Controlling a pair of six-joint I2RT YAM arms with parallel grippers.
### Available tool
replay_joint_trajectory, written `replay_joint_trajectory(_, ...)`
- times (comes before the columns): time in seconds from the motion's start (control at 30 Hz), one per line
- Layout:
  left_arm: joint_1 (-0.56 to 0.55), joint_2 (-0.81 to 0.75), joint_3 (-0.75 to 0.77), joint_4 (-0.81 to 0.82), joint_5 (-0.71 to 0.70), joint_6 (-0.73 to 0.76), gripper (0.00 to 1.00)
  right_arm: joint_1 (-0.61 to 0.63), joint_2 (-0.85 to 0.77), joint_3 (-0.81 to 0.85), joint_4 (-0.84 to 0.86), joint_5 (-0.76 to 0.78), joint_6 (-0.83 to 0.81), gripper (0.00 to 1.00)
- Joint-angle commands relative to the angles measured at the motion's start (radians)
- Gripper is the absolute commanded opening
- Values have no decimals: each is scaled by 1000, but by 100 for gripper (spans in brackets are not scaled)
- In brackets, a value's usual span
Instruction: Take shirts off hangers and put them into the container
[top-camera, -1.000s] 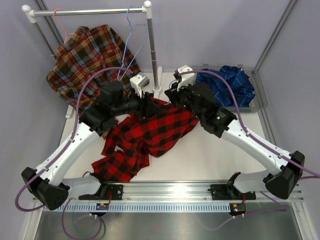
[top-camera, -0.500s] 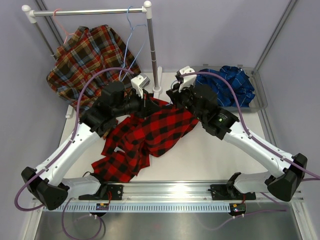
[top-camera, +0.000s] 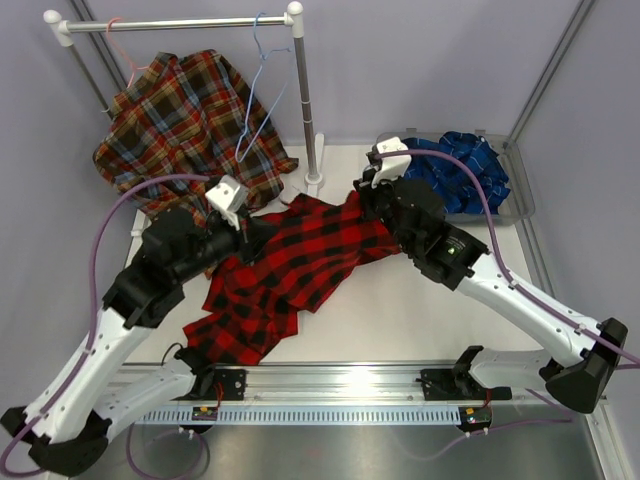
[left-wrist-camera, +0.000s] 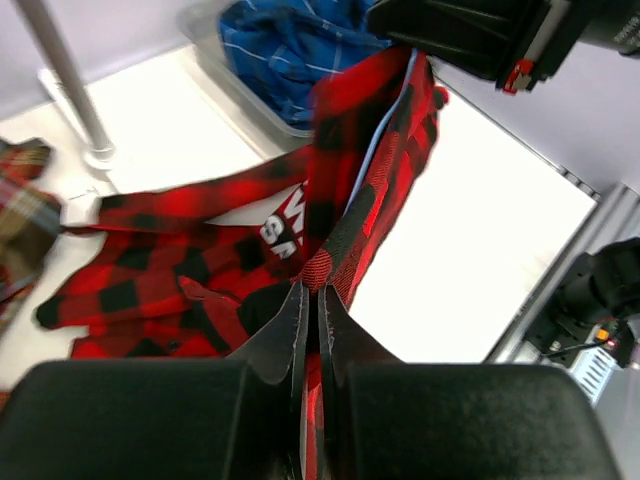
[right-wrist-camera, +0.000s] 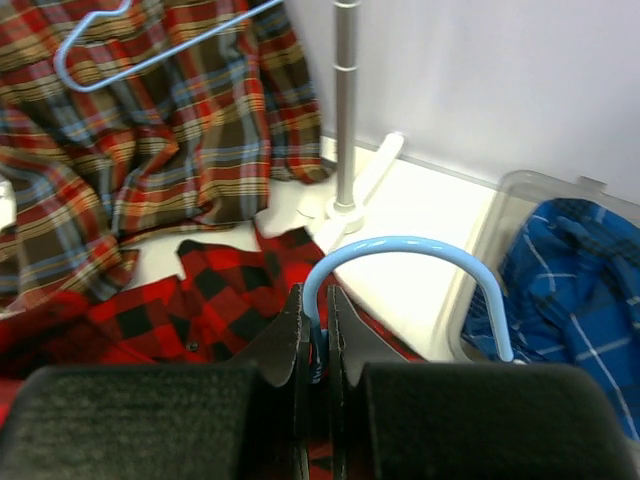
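Note:
The red-and-black shirt (top-camera: 300, 262) is held up above the table between my arms. My left gripper (top-camera: 262, 228) (left-wrist-camera: 310, 292) is shut on a fold of its cloth. My right gripper (top-camera: 366, 196) (right-wrist-camera: 316, 295) is shut on the neck of a light blue hanger (right-wrist-camera: 400, 248), whose wire still runs inside the raised collar of that shirt (left-wrist-camera: 372, 120). The blue shirt (top-camera: 462, 168) lies in the clear container (top-camera: 522, 205) at the back right. The brown plaid shirt (top-camera: 185, 120) hangs at the back left, with a second light blue hanger (top-camera: 262, 90) and a pink hanger (top-camera: 120, 50) on the rack.
The rack's steel upright (top-camera: 305, 100) and white foot (top-camera: 316, 178) stand just behind the red shirt, close to both grippers. Its top bar (top-camera: 180, 22) spans the back left. A metal rail (top-camera: 340, 385) runs along the near edge.
My left gripper has shut on the red shirt and pulled back to the left and nearer. My right gripper moved a little right, towards the container, with the hanger. The shirt is drawn out between them.

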Motion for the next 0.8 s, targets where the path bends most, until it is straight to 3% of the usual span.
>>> replay_joint_trajectory(0.0, 8, -80, -36, -48, -131, 37, 0, -26, -38, -3, -30, 181, -47, 0)
replay_joint_trajectory(0.47, 8, -238, -284, -67, -185, -58, 0, -75, -154, 61, -157, 101, 112, 0)
replay_joint_trajectory(0.77, 6, -197, -309, 50, 74, -136, 0, -75, -181, 57, -140, 3, 192, 0)
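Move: The left hand already pinches the red checked shirt, whose middle lies some 20 cm below and about 3 cm to the right and 2 cm ahead. The blue hanger's hook, in the right fingers, is roughly 21 cm right and 9 cm ahead of the left hand. From the right hand, the container lies about 18 cm ahead, 26 cm right and 30 cm below; the rack post's foot is 17 cm ahead, 12 cm left and as low. The left hand sinks some 8 cm, shirt still pinched; the right carries the hanger about 5 cm right. ##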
